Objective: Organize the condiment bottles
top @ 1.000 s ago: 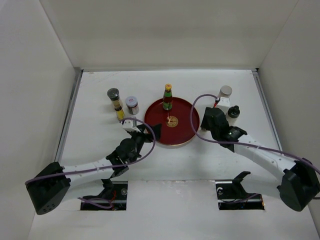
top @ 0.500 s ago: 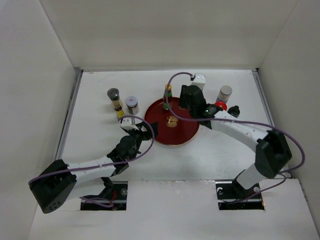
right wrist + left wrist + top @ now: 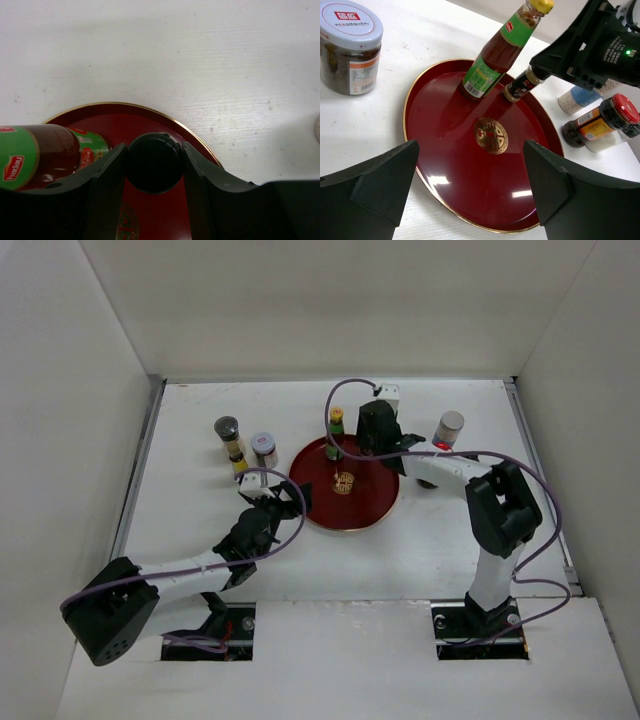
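Note:
My right gripper (image 3: 153,150) is shut on a small black-capped bottle (image 3: 153,161), holding it tilted over the far part of the dark red tray (image 3: 350,512), right beside an upright green-label bottle with a yellow cap (image 3: 337,430). The left wrist view shows that held bottle (image 3: 520,86) with its base at or just above the tray (image 3: 450,165); I cannot tell if it touches. My left gripper (image 3: 470,165) stands open at the tray's near left edge, empty. Left of the tray stand a grey-capped jar (image 3: 227,430), a small yellow bottle (image 3: 240,465) and a white-lidded jar (image 3: 264,448).
Right of the tray stand a white bottle with a silver cap (image 3: 449,427) and a red-capped jar (image 3: 605,120), with the right arm (image 3: 495,505) arching past them. White walls close in the table on three sides.
The right arm has swung left from the table's right side to the tray's far side, carrying the black-capped bottle. The left gripper has edged slightly away from the tray, still open.

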Motion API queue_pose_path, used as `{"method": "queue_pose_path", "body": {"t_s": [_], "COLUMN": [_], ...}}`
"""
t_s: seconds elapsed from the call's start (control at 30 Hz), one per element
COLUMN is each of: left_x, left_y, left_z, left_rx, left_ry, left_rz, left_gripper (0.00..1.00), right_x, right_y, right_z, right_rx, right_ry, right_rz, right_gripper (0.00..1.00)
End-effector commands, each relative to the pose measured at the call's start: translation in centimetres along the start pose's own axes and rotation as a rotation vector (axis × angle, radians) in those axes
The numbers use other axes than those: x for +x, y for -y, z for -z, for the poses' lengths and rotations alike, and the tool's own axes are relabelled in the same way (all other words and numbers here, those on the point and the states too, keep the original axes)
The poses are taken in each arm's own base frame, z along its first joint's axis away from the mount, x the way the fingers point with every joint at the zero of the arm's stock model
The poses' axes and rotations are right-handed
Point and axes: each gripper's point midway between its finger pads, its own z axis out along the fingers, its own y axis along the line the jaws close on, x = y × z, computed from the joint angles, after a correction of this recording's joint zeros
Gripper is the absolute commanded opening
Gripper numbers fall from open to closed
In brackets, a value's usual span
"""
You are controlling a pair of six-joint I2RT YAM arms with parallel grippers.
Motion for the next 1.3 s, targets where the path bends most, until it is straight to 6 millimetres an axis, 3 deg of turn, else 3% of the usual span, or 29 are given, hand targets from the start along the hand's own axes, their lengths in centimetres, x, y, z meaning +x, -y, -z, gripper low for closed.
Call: {"method": "queue_pose_path", "body": {"t_s": [0.0, 0.17, 0.3, 0.37, 0.5, 0.67, 0.8, 0.9, 0.97, 1.27], "left_x": [-0.8, -0.6, -0.6, -0.6, -0.5, -0.6, -0.8, -0.7, -0.6, -0.9], "left_y": [0.6, 0.7, 0.7, 0.7, 0.6, 0.4, 0.3, 0.2, 0.2, -0.1], "left_z": [-0.2, -0.4, -0.4, -0.4, -0.4, -0.2, -0.1, -0.2, -0.2, 0.2], "left_rx": [0.029, 0.025, 0.025, 0.025, 0.023, 0.022, 0.022, 0.019, 0.018, 0.017], "left_ry": [0.028, 0.022, 0.022, 0.022, 0.018, 0.019, 0.025, 0.023, 0.022, 0.03], "left_rz": [0.015, 0.009, 0.009, 0.009, 0.007, 0.007, 0.01, 0.008, 0.007, 0.013], "left_gripper": [0.84, 0.84, 0.84, 0.84, 0.84, 0.84, 0.85, 0.85, 0.85, 0.85], "right_x": [-3.5, -2.5, -2.0, -2.6, -4.2, -5.4, -6.2, -5.3, -4.5, -3.0], "right_y": [-2.6, -2.6, -2.3, -2.3, -1.2, 2.6, 9.1, 12.8, 14.1, 16.0], "right_z": [-0.1, -0.2, -0.2, 0.6, 3.4, 8.7, 11.5, 12.1, 12.2, 10.3], "right_rx": [-0.088, -0.103, -0.097, -0.106, -0.107, -0.068, 0.061, 0.153, 0.195, 0.252], "right_ry": [0.089, 0.069, 0.055, 0.065, 0.095, 0.155, 0.207, 0.179, 0.148, 0.079], "right_rz": [-0.052, -0.049, -0.044, -0.048, -0.059, -0.091, -0.151, -0.161, -0.154, -0.126], "right_gripper": [0.4, 0.46, 0.64, 0.72, 0.77, 0.78, 0.78, 0.82, 0.88, 0.92]}}
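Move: The right hand still grips the small black-capped spice bottle by its top, over the tray, the bottle's middle about 4 cm below the hand point, with the tall sauce bottle level with it some 8 cm to the left. The red-capped jar is about 15 cm right and 7 cm back; beyond it, the silver-lidded shaker is 4 cm ahead and 18 cm right, the white bottle 7 cm back and 21 cm right. From the left hand, the jar is roughly 12 cm ahead and 29 cm right. The right hand eases the spice bottle about a centimetre left towards the sauce bottle, then opens its fingers and lets go, leaving the bottle inside the tray's far rim. It backs off and climbs clear, swings some 16 cm right and about 8 cm back to the red-capped jar while turning about 15 degrees clockwise, and sinks some 6 cm from the top of that arc to bring its wide-open fingers over the red cap. ##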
